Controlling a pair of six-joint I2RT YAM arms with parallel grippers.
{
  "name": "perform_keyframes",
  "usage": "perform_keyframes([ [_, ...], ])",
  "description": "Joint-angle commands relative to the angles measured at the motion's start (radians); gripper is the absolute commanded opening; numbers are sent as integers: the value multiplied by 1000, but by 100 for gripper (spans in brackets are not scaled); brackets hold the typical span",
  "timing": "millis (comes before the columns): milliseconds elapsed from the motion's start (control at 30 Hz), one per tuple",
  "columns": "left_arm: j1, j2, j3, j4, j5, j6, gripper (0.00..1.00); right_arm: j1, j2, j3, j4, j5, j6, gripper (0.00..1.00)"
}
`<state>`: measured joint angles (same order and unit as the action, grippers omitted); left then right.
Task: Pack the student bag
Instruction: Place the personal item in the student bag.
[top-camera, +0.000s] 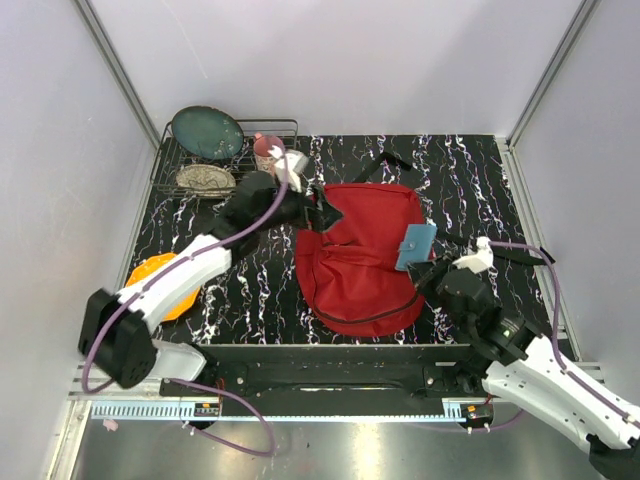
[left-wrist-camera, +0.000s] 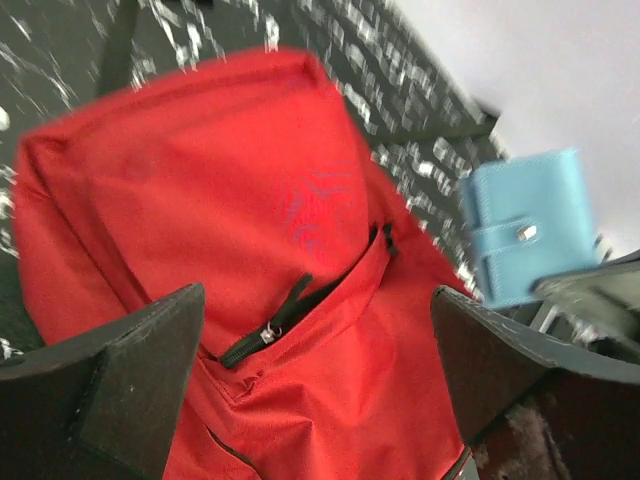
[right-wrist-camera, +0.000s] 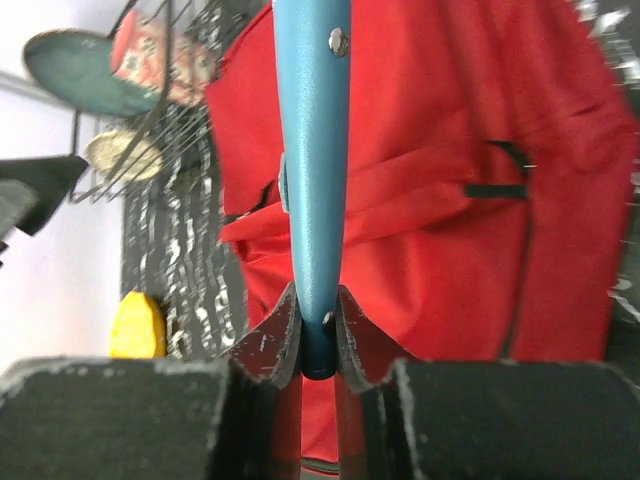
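Note:
The student bag is a large red backpack lying flat in the middle of the table. In the left wrist view a front pocket zipper on it is partly undone. My left gripper hovers at the bag's upper left edge, open, with only red fabric showing between its fingers. My right gripper is shut on the lower end of a blue snap wallet and holds it upright over the bag's right side. The wallet appears edge-on in the right wrist view.
A wire dish rack at the back left holds a teal plate, a beige dish and a pink cup. An orange plate lies at the left. Black bag straps trail toward the back.

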<state>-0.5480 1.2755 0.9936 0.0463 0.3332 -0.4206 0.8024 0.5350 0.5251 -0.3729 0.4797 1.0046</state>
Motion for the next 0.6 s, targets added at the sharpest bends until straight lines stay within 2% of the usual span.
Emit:
perform_keyframes([
  [0, -111, 193, 158, -221, -74, 160, 99, -2, -69, 56, -229, 230, 60, 0],
  [167, -220, 382, 370, -404, -206, 233, 99, -2, -154, 90, -322, 309, 55, 0],
  [267, -248, 458, 428, -454, -289, 237, 99, -3, -208, 95, -357, 330, 45, 0],
  [567, -254, 522, 456, -493, -460, 204, 99, -2, -267, 92, -417, 324, 65, 2],
])
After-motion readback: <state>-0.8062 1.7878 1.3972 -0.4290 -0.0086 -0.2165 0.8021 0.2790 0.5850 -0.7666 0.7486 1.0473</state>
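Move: For the open left hand, the middle of the student bag's zip opening lies some 10 cm right, 1 cm back and about 20 cm below; the personal item is about 16 cm right, 6 cm back and 3 cm lower. From the right hand, already gripping that item, the opening is about 9 cm ahead, 9 cm left and 13 cm down; a black strap lies roughly 12 cm ahead, 18 cm right and 19 cm below. Open left hand sinks some 14 cm rightwards towards the bag opening; right carries personal item 9 cm right. ##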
